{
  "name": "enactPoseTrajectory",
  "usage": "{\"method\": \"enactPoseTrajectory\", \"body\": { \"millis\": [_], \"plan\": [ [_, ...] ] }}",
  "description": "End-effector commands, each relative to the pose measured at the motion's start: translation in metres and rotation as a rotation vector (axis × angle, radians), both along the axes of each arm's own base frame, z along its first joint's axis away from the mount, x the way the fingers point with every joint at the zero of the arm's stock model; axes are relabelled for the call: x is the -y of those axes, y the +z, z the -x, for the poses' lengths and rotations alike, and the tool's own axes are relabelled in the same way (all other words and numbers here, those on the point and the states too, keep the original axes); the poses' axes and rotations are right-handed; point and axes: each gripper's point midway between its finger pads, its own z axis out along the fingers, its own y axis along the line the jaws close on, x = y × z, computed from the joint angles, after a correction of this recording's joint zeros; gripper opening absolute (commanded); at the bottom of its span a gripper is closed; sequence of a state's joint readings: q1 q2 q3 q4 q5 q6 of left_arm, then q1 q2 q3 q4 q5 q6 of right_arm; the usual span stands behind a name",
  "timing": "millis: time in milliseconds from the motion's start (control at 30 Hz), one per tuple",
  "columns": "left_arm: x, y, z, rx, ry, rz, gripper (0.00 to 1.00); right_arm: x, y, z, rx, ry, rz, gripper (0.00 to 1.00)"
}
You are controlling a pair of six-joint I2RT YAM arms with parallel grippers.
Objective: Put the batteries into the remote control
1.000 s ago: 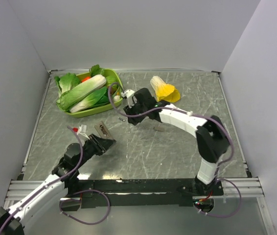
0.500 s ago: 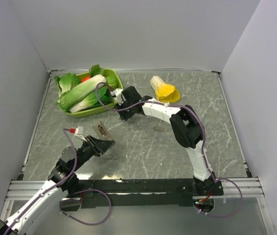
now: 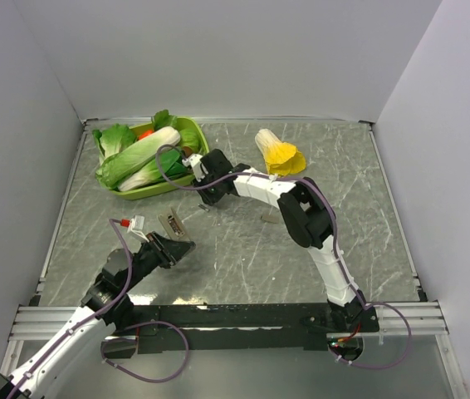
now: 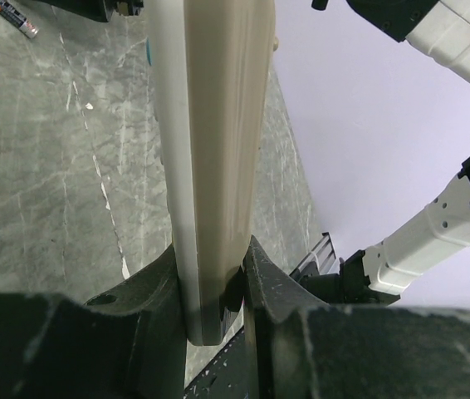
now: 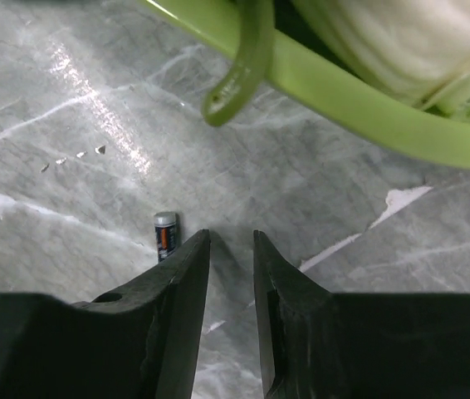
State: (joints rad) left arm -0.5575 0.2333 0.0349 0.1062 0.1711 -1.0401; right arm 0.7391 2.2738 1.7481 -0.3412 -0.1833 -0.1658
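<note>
My left gripper is shut on the remote control, a slim white and beige bar that is held up off the table at the near left. In the left wrist view the remote control runs edge-on between the fingers of the left gripper. My right gripper is down at the table by the green tray's corner, jaws a little apart with only bare table between them. One battery lies just outside its left finger. A flat beige piece, probably the remote's battery cover, lies further right.
A green tray of toy greens stands at the back left, its rim right in front of the right gripper. A yellow-and-white toy cabbage lies at the back centre. Walls close in the table on three sides.
The right arm has folded and its gripper has moved left and down toward the tray corner, jaws narrowing. The left gripper has shifted slightly with the remote control in it.
</note>
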Motion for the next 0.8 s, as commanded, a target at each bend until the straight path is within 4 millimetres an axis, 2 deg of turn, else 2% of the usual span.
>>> {"method": "enactPoseTrajectory", "body": {
  "millis": [0,133,200,233,267,333,367,400,433,500,600,767],
  "plan": [
    [0.002,0.011,0.001,0.042,-0.017,0.017,0.01,-0.006,0.001,0.005,-0.001,0.013,0.003,0.35],
    [0.002,0.012,0.002,0.041,-0.019,0.02,0.01,-0.004,0.01,0.008,0.005,-0.011,-0.014,0.35],
    [0.001,0.013,0.002,0.042,-0.014,0.019,0.01,-0.007,0.032,0.006,0.034,-0.019,-0.06,0.37],
    [0.0,0.015,0.002,0.046,-0.013,0.021,0.01,-0.007,0.034,0.011,0.032,-0.015,-0.066,0.38],
    [0.0,0.016,0.002,0.051,-0.008,0.022,0.01,-0.008,0.049,0.012,0.044,-0.017,-0.097,0.4],
    [-0.001,0.018,0.002,0.054,-0.005,0.026,0.01,-0.01,0.057,0.016,0.051,-0.014,-0.129,0.43],
    [-0.001,0.019,0.002,0.058,-0.005,0.026,0.01,-0.014,0.069,0.019,0.054,-0.008,-0.165,0.44],
    [-0.001,0.02,0.002,0.059,-0.004,0.027,0.01,-0.014,0.068,0.024,0.047,-0.002,-0.174,0.47],
    [-0.002,0.021,0.003,0.062,-0.004,0.026,0.01,-0.019,0.078,0.026,0.061,0.007,-0.204,0.49],
    [-0.002,0.024,0.003,0.067,-0.004,0.03,0.01,-0.026,0.078,0.036,0.056,0.037,-0.217,0.54],
    [-0.003,0.03,0.004,0.08,-0.004,0.036,0.01,-0.031,0.075,0.039,0.07,0.044,-0.204,0.59],
    [-0.003,0.032,0.006,0.082,-0.01,0.034,0.01,-0.029,0.052,0.03,0.078,0.001,-0.151,0.57]
  ]
}}
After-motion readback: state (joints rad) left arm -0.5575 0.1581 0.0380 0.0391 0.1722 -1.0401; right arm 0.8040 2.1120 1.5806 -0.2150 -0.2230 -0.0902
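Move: The loose battery lies on the table about 2 cm back and 2 cm left of the right hand, some 2 cm lower. The green basket's middle is about 17 cm ahead and 18 cm left of this hand; the battery cover is about 7 cm back and 18 cm to the right. From the left hand, which still holds the remote, the battery is about 18 cm ahead, 7 cm right and 13 cm below. The right hand backs about 4 cm across the battery, rising some 4 cm midway, its fingers opening wider. ##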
